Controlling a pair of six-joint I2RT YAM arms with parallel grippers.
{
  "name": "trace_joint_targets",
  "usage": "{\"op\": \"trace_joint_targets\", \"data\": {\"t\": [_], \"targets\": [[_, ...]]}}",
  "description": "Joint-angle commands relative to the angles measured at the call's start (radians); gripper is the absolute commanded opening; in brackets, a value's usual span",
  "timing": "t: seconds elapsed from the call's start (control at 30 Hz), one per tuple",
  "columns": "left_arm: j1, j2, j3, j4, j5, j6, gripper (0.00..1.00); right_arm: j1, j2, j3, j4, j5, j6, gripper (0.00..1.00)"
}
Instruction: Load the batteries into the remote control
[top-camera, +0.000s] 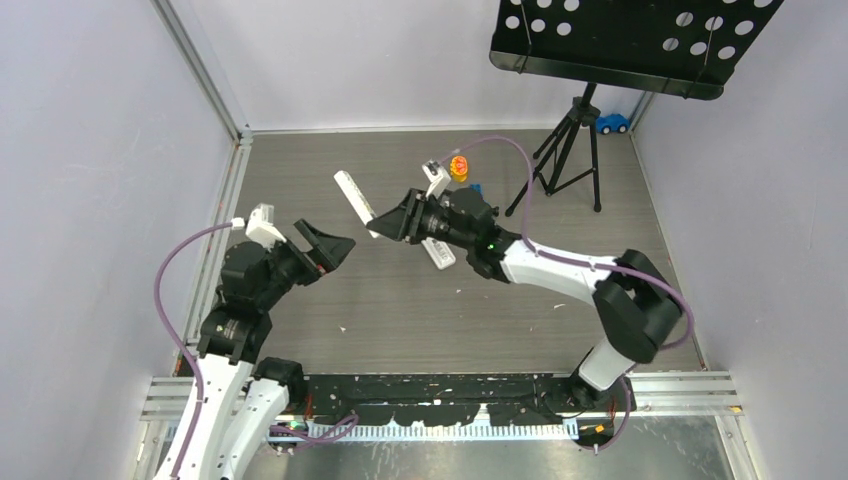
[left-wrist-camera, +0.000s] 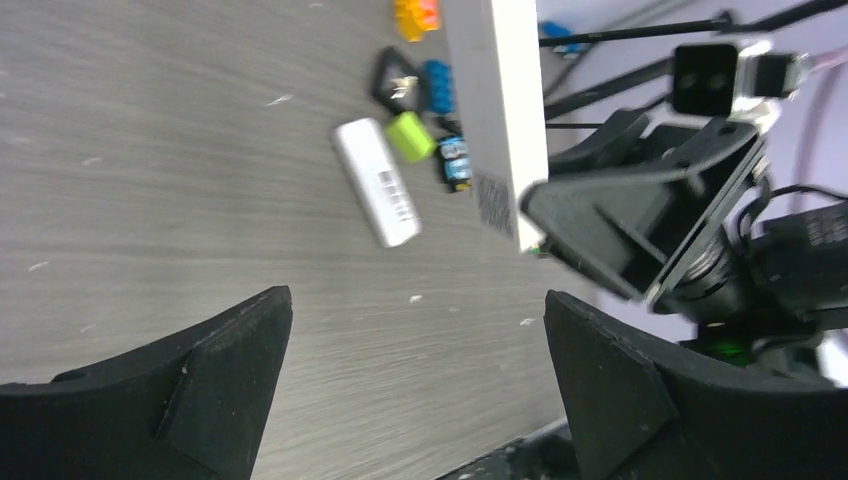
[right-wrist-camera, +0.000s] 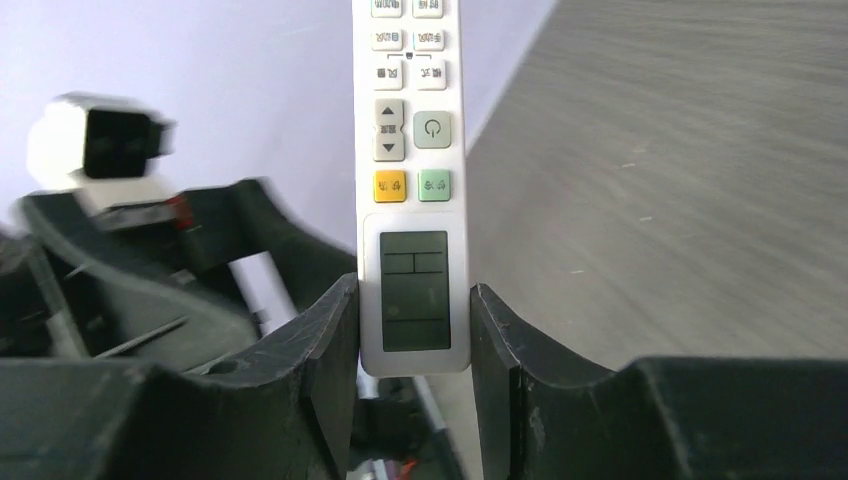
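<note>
My right gripper (right-wrist-camera: 415, 305) is shut on the remote control (right-wrist-camera: 414, 180), both fingers pressing the sides of its display end. The white remote (top-camera: 354, 200) is held in the air, sticking out to the upper left above the table. In the left wrist view its plain back (left-wrist-camera: 497, 110) faces me, with the right gripper (left-wrist-camera: 620, 235) clamped on its lower end. A short way left of the remote, my left gripper (top-camera: 330, 248) hangs open above the table. Nothing lies between its fingers (left-wrist-camera: 230, 370). I cannot make out the batteries in any view.
A smaller white remote (left-wrist-camera: 377, 195) lies on the table under the right arm (top-camera: 438, 252). Small green (left-wrist-camera: 410, 135), blue (left-wrist-camera: 455, 163) and orange (top-camera: 459, 168) items cluster behind it. A tripod (top-camera: 570, 150), a black perforated tray (top-camera: 630, 40) and a blue toy car (top-camera: 612, 123) stand at the back right.
</note>
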Motion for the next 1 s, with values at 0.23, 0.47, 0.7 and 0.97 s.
{"op": "trace_joint_targets", "data": {"t": [0.23,0.47,0.7,0.97], "targets": [[0.004,0.046,-0.037,0.632,0.293,-0.222,1.00,0.015,-0.223,-0.161,0.338,-0.109,0.313,0.18],[0.004,0.129,-0.064,0.761,0.351,-0.310,0.96,0.016,-0.189,-0.163,0.440,-0.166,0.370,0.19],[0.004,0.195,-0.070,0.845,0.382,-0.369,0.77,0.016,-0.139,-0.150,0.512,-0.213,0.433,0.19],[0.003,0.274,-0.039,0.881,0.475,-0.280,0.25,0.016,-0.148,-0.156,0.434,-0.191,0.382,0.26]]}}
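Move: The remote's middle is about 11 cm ahead of the open left gripper, 6 cm to its right and 3 cm above it. The right hand already holds the remote by one end, its middle some 5 cm ahead, 3 cm left and 3 cm above. On the table 22 cm below, the second remote lies about 15 cm ahead and 19 cm right of the left hand, the green block 6 cm beyond and 5 cm right of that. The left fingers end up pinching the long edges of the remote, after rising about 10 cm and moving some 7 cm right and a little forward towards it, the wrist rolling and tilting up before they close from wide open. The right hand keeps its grip, lifting the remote while drawing it back towards its base, with a roll of some 25 degrees, then sinks slightly. ##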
